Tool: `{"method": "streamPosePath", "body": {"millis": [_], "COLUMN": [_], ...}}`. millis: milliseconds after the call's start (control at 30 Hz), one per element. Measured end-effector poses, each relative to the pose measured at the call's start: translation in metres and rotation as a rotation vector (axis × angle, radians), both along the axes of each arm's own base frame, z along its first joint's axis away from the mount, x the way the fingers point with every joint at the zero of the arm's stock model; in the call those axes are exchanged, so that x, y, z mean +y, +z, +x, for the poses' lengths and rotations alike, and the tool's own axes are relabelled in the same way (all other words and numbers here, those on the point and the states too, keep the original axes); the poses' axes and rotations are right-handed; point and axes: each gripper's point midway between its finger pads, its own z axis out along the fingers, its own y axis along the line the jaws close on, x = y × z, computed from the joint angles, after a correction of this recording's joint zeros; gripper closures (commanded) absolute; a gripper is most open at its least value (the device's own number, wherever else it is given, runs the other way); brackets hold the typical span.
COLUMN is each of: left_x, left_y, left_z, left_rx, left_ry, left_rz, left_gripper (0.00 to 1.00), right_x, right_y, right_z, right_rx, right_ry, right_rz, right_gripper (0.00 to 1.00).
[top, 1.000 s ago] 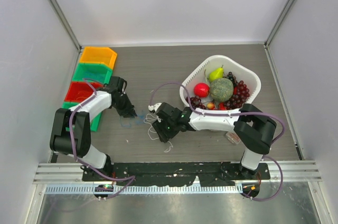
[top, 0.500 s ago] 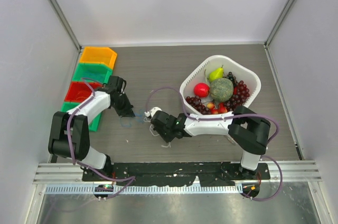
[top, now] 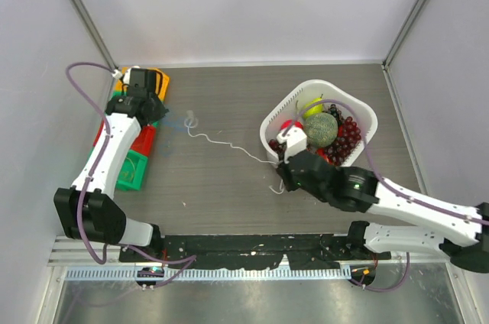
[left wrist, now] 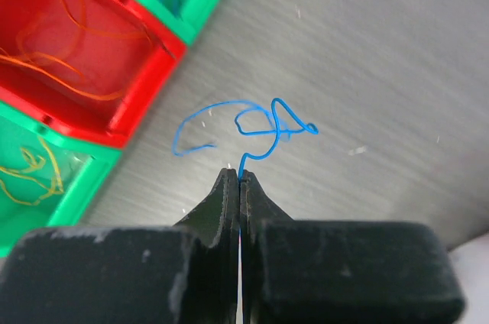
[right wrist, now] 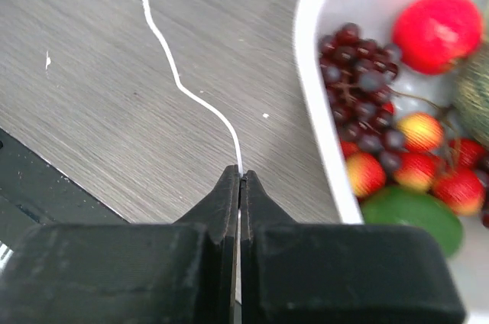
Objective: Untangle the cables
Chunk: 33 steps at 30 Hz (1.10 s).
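Observation:
A thin blue cable (left wrist: 260, 129) curls over the wooden table, and my left gripper (left wrist: 240, 177) is shut on its near end. In the top view this gripper (top: 159, 112) sits beside the coloured bins, and the blue cable (top: 179, 121) shows only faintly. A white cable (top: 229, 144) stretches across the table from near the blue one to my right gripper (top: 280, 170). The right gripper (right wrist: 240, 175) is shut on the white cable (right wrist: 179, 83), close to the white basket (right wrist: 306, 72). The two cables look apart where they show.
A red bin (left wrist: 145, 102) holding thin orange wires and green bins (left wrist: 76, 186) with yellow and blue wires lie left of the left gripper. The white basket (top: 367, 114) holds grapes, a pear, a melon and red fruit. Grey walls enclose the table.
The arms have pulled apart. The left went up-left to the bins with the blue cable, the right went right toward the basket, drawing the white cable out. Both grippers closed.

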Motion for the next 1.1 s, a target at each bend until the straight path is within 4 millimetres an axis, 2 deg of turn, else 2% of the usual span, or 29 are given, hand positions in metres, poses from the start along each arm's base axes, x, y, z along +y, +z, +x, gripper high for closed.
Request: {"method": "streamPosePath", "body": {"millis": [100, 200, 367, 500, 700, 800, 933, 1000, 1100], "left_x": [0.020, 0.036, 0.052, 0.055, 0.067, 0.077, 0.086, 0.091, 0.108], "left_y": [0.025, 0.043, 0.066, 0.075, 0.094, 0.109, 0.140, 0.157, 0.182], "left_z": [0.010, 0.017, 0.027, 0.034, 0.042, 0.045, 0.051, 0.054, 0.061], "left_rx": [-0.065, -0.107, -0.159, -0.179, -0.222, -0.261, -0.345, -0.389, -0.459], "left_ry": [0.060, 0.098, 0.136, 0.139, 0.156, 0.176, 0.191, 0.196, 0.226], "left_rz": [0.023, 0.037, 0.034, 0.023, 0.006, -0.004, -0.006, -0.001, 0.009], "left_gripper": [1.00, 1.00, 1.00, 1.00, 1.00, 1.00, 1.00, 1.00, 1.00], "right_x": [-0.028, -0.052, -0.079, -0.091, -0.106, -0.106, -0.100, -0.103, -0.109], "right_y": [0.021, 0.031, 0.063, 0.075, 0.081, 0.081, 0.073, 0.063, 0.057], "right_z": [-0.005, -0.008, -0.011, -0.010, -0.013, -0.016, -0.018, -0.020, -0.023], "right_rx": [-0.019, -0.022, -0.063, -0.089, -0.103, -0.098, -0.077, -0.062, -0.050], "right_ry": [-0.068, -0.130, -0.202, -0.232, -0.272, -0.252, -0.240, -0.243, -0.251], "right_rz": [0.043, 0.057, 0.147, 0.168, 0.213, 0.229, 0.226, 0.222, 0.210], "right_gripper": [1.00, 0.99, 0.99, 0.99, 0.99, 0.99, 0.99, 0.99, 0.99]}}
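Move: The left hand holds the blue cable, the right hand the white one. Their crossing hangs about 8 cm right of the left hand, 1 cm ahead and 8 cm lower; from the right hand it is 25 cm left, 19 cm ahead and 8 cm lower. Left of the left hand, some 17 cm down, are the red bin (13 cm, level) and upper green bin (10 cm, 9 cm ahead). The fruit basket is 13 cm right of the right hand, 16 cm ahead, 13 cm lower. Keeping blue and white pinched, left climbs about 18 cm and leftward, right draws 11 cm rightward and up. ##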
